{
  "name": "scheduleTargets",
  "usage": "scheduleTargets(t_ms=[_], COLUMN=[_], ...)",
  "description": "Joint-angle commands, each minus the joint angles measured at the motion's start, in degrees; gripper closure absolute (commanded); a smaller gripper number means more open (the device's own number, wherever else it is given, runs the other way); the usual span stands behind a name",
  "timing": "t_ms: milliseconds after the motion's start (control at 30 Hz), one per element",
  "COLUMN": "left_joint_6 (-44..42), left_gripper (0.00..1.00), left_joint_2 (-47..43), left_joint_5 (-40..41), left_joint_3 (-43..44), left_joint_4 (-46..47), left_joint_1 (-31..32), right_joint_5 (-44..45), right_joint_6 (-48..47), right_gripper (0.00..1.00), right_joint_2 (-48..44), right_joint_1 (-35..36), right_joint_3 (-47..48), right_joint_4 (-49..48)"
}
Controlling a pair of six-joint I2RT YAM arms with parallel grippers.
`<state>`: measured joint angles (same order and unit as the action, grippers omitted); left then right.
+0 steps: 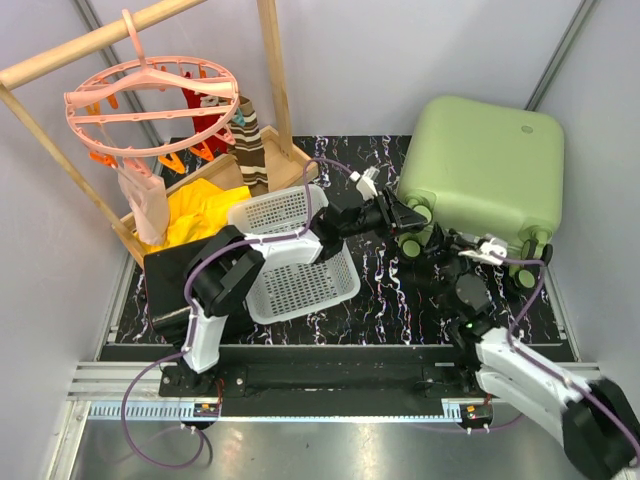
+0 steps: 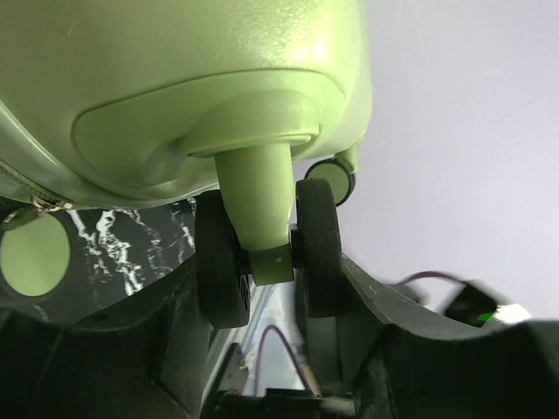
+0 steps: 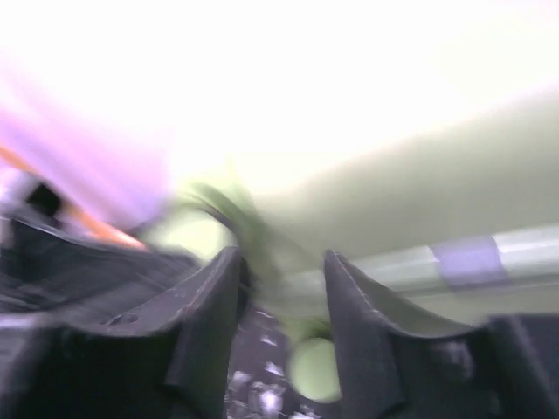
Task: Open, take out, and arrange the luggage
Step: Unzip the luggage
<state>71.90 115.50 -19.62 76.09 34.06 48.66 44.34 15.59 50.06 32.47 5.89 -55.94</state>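
The luggage (image 1: 490, 165) is a light-green hard-shell suitcase, closed, at the back right of the table. My left gripper (image 1: 408, 213) reaches across to its near-left corner. In the left wrist view the left gripper (image 2: 266, 262) is shut on that corner's caster, with the twin dark wheels (image 2: 223, 266) pressed between the fingers. My right gripper (image 1: 478, 250) hovers at the suitcase's near edge between its wheels. The right wrist view is blurred. There the right gripper (image 3: 281, 262) stands open under the green shell (image 3: 419, 192), with a wheel hub (image 3: 319, 371) showing below the gap.
A white perforated basket (image 1: 300, 265) sits left of centre, under the left arm. A black boxy case (image 1: 170, 275) stands at the left. Behind them is a wooden rack (image 1: 275, 70) with a pink clip hanger (image 1: 150, 100) and a yellow cloth (image 1: 200, 210).
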Motion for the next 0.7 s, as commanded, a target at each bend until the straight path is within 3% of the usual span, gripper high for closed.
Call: scheduleTargets(t_ms=[0, 33, 100, 233, 467, 533, 667], left_joint_6=[-11.8, -13.5, -19.2, -21.4, -7.8, -3.2, -0.2], left_gripper=[0.93, 0.83, 0.76, 0.48, 0.44, 0.43, 0.42], left_joint_2=[-7.9, -9.5, -11.2, -12.2, -6.9, -5.7, -4.4], left_joint_5=[-7.2, -5.9, -5.0, -6.7, -15.8, -16.7, -16.7], left_joint_3=[2.5, 2.0, 1.1, 0.2, -0.6, -0.2, -0.1], left_joint_4=[6.5, 5.4, 2.3, 3.2, 25.9, 32.2, 36.0], left_joint_1=[-0.2, -0.2, -0.1, -0.4, -1.2, -1.2, -1.2], right_joint_5=[-8.4, -10.1, -12.8, -22.1, -42.4, -44.2, -47.6], right_joint_6=[7.1, 7.3, 8.6, 15.3, 26.2, 27.2, 28.3], right_gripper=[0.42, 0.38, 0.23, 0.12, 0.04, 0.03, 0.04], right_joint_2=[-14.5, -15.8, -15.7, -5.4, -0.6, -0.7, -0.7], right_joint_1=[-0.1, 0.0, -0.2, -2.0, -12.3, -15.2, -17.8], right_joint_3=[13.4, 15.6, 22.7, 32.9, 35.3, 35.2, 35.2], right_joint_4=[39.7, 43.8, 53.9, 65.1, 64.5, 64.6, 64.2])
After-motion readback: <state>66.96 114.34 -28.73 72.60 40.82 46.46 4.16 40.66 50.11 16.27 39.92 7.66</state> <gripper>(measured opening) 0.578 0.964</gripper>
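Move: The suitcase's upper left caster is gripped at the left hand's fingertips. From the right hand it lies about 4 cm ahead, 5 cm to the left and roughly 1 cm higher. The lower left wheel sits some 5 cm left of the right hand, 1 cm ahead and 12 cm below. The suitcase body's middle is about 15 cm ahead, 8 cm right and 3 cm lower; the right caster is roughly 18 cm to the right, level in reach and height. Lift the right gripper about 10 cm while opening its fingers wide, then swing left and slightly forward and drop some 7 cm, pitching the fingers down and turning counter-clockwise about 25 degrees each, so they come around the upper left caster. Keep the left grip on that caster, easing it about 2 cm left and then slightly back. ##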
